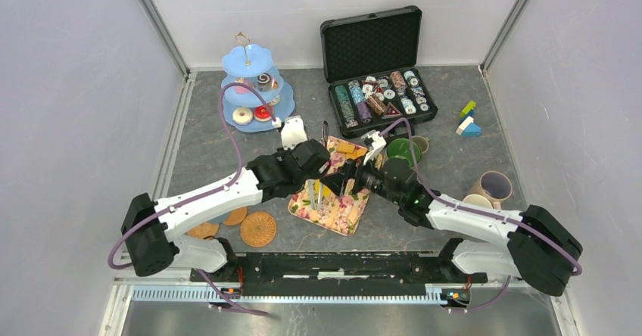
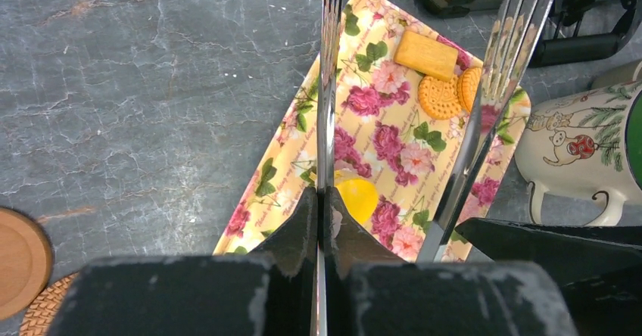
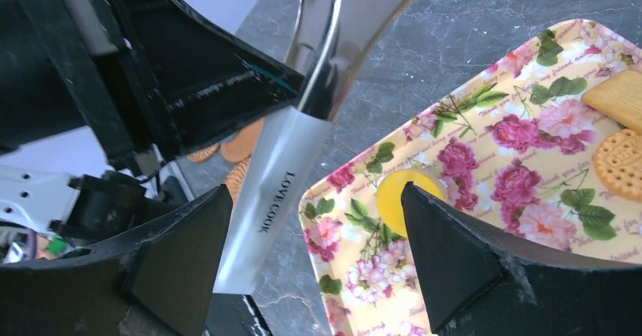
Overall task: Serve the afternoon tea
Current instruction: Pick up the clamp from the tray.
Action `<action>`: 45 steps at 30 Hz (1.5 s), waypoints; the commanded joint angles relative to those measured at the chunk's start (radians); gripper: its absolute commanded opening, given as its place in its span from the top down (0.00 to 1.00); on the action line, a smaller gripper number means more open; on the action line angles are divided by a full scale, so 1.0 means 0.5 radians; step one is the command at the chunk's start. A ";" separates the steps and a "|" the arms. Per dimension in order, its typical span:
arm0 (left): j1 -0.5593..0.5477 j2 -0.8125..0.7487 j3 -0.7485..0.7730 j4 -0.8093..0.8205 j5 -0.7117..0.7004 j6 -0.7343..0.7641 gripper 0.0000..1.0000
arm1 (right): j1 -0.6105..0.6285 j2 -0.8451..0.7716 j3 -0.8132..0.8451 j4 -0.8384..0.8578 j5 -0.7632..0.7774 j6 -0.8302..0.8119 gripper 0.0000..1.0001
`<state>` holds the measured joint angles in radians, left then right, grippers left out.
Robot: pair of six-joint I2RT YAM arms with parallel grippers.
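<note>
My left gripper [image 1: 321, 172] [image 2: 325, 197] is shut on one arm of a pair of metal serving tongs [image 2: 328, 86] [image 3: 277, 188], held above a floral tray [image 1: 337, 213] [image 2: 288, 162] [image 3: 484, 177]. The tongs' other arm [image 2: 492, 86] ends in fork-like tines. My right gripper [image 1: 356, 177] [image 3: 316, 188] stands open around the tongs' handle end, which lies near its left finger. On the tray lie a rectangular biscuit [image 2: 425, 54], round biscuits [image 2: 439, 96] [image 3: 622, 162] and a yellow disc [image 2: 359, 197] [image 3: 397, 192].
A green-lined mug [image 1: 402, 151] [image 2: 579, 150] stands right of the tray, a lilac mug [image 1: 493, 186] further right. Woven coasters [image 1: 257, 228] lie front left. A blue tiered stand [image 1: 250, 86] with donuts is back left, an open poker chip case [image 1: 378, 98] behind, blocks [image 1: 468, 120] back right.
</note>
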<state>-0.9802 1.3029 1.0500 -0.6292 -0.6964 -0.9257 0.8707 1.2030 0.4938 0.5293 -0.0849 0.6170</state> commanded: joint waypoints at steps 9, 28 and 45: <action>-0.199 0.089 0.221 0.035 -0.304 0.105 0.98 | 0.008 -0.069 -0.077 0.243 0.263 0.354 0.32; -0.246 -0.286 -0.150 0.161 -0.688 -0.262 0.98 | -0.001 -0.450 -0.675 0.504 0.796 0.885 1.00; -0.248 -0.338 -0.220 0.186 -0.689 -0.270 0.98 | -0.009 -0.454 -0.749 0.586 0.871 0.981 1.00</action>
<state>-1.1084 1.1679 0.9401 -0.6075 -0.9463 -1.1336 0.8688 0.9531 0.0963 0.8318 0.2943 1.1755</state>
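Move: The right hand, open, is right beside the clamp's white handle, whose middle is about 3 cm to its left and 2 cm back, at hand height. The left hand already holds one leg of the clamp in the air; the handle lies some 6 cm back and 1 cm left of it. From the right hand, the yellow piece on the tray is about 3 cm ahead, 2 cm left and 14 cm below; the biscuits are 14 cm ahead, 5 cm right and 15 cm below. Rising only a centimetre or two at first, the right hand shuts its fingers beside the clamp's handle, then draws away about 7 cm to the right, rolling and turning clockwise by some 30 degrees, and ends shut and clear of the clamp. The left keeps its grip on the leg, easing about 2.5 cm right, then up and back roughly 2 cm each, before swinging some 4 cm left at the end. ##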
